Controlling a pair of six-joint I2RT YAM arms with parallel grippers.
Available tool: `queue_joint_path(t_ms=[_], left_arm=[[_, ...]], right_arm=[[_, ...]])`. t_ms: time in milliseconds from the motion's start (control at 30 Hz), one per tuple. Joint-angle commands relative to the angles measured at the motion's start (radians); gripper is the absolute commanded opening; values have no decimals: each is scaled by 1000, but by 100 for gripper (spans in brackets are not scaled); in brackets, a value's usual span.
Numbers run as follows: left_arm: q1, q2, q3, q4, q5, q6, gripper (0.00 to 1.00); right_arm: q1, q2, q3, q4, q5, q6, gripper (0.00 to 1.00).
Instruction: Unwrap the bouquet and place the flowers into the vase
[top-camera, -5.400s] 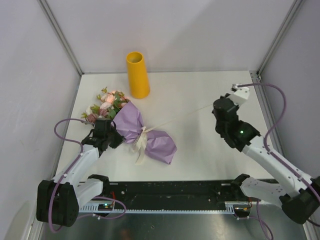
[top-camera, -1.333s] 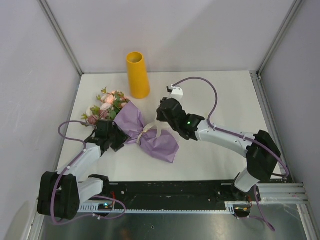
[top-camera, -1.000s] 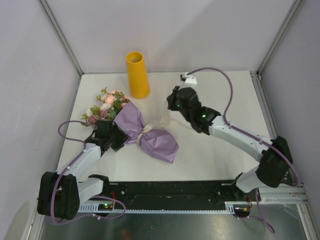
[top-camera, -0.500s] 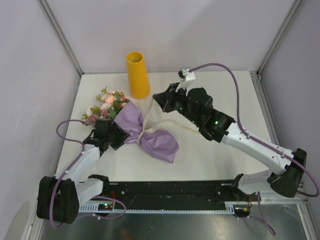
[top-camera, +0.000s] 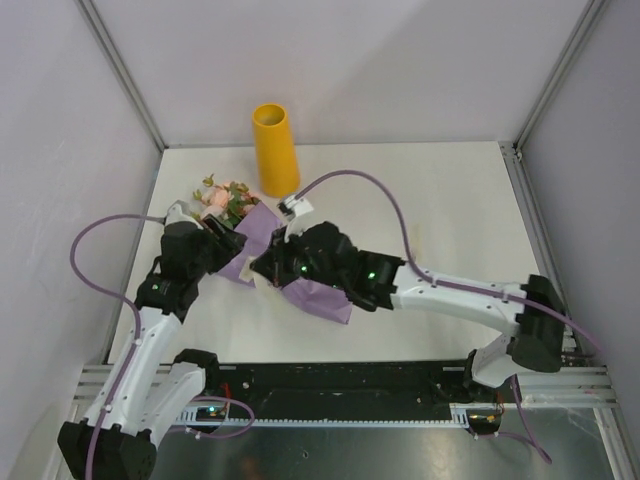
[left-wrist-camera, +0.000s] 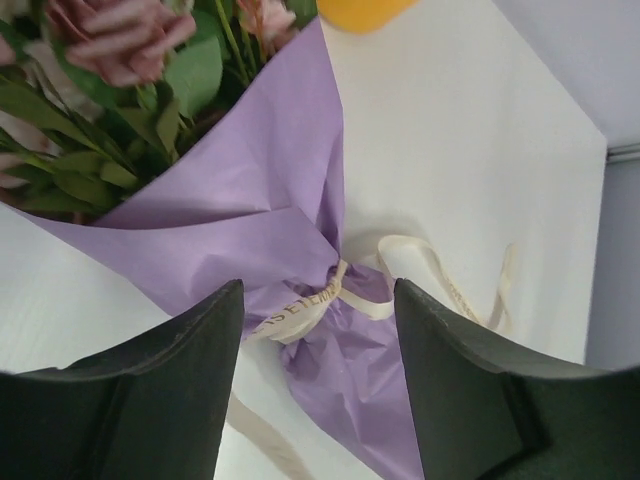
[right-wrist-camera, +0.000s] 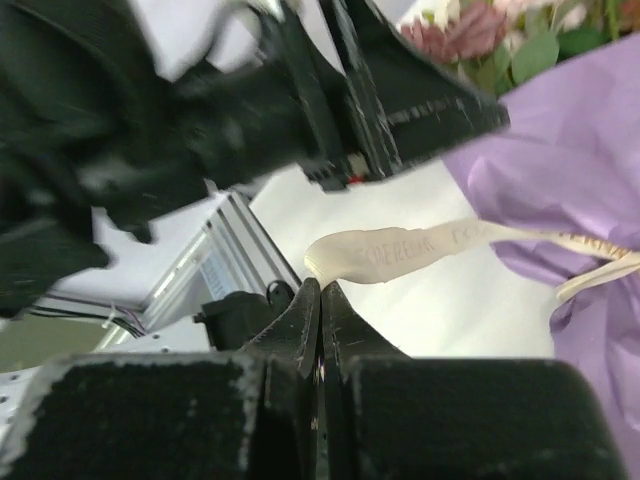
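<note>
The bouquet (top-camera: 322, 298) lies on the white table left of centre, wrapped in lilac paper (left-wrist-camera: 270, 190), with its flowers (top-camera: 222, 197) pointing towards the back left. A yellow-orange vase (top-camera: 275, 150) stands upright behind it. My left gripper (left-wrist-camera: 318, 300) hangs open above the cream ribbon (left-wrist-camera: 300, 310) knotted round the bouquet's waist, holding nothing. My right gripper (right-wrist-camera: 320, 285) is shut on the loose end of the ribbon (right-wrist-camera: 420, 245), high over the near left side of the bouquet (top-camera: 262, 270). The right arm lies across the wrapped stem end.
The left arm (right-wrist-camera: 250, 100) hangs very near the right gripper. A purple cable (top-camera: 350, 180) arcs above the right arm. Grey walls close in the table at the left, back and right. A metal rail (top-camera: 340, 385) runs along the near edge.
My right arm swept from behind the bouquet across it to the near left, carrying the ribbon end. My left gripper let go of the paper, rose and opened wider.
</note>
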Motion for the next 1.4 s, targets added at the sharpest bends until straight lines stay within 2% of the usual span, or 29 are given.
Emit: queue_joint_path(t_ms=[0,233,367,500,600,833,1133,1367], left_arm=[[7,-58,66,-90,-134,124,67],[8,-129,50,-136,-239,175,68],[9,-152,18,-145,-240,167,70],[9,-155,-19,-143,-173,119,70],[8,-126,-29,-142,-110,95,69],[9,-48,-12,-132,-63,123,70],[9,-3,-49,-84,-36,117,70],[9,10,-70,-69,-20,102,68]], right_arm=[[37,103,-19,64,11,47,0],[106,283,-21,29,241,58,0],[132,325,-21,-49,352,107,11],[137,301,-20,-109,410,142,36],[128,266,-21,-158,457,178,41],[54,242,-21,-187,482,250,43],[-53,275,-13,-127,434,334,42],[-79,305,-2,-85,423,336,41]])
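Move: The knot in the ribbon round the purple wrap lies about 16 cm ahead of the right hand, 3 cm to its right and 27 cm below; the hand itself holds a ribbon end over bare table, some 29 cm down. The flowers are roughly 18 cm farther out than the knot and 16 cm left of it, and the wrap's tail 8 cm nearer and 10 cm right of it. From the left hand the knot is about 6 cm ahead, 10 cm right and 15 cm below. Still pinching the ribbon end, the right hand sinks steeply by about 19 cm on the near side of the wrap, drifting a little left at first, opens to let go of the ribbon low down, then swings forward some 11 cm and to the right towards the knot, turning about 30 degrees clockwise and tipping down, fingers kept open. The empty left hand, open throughout, eases left, back and slightly up, tilting its left side up, then comes partly back right and sinks, ending about 5 cm lower than it began. ##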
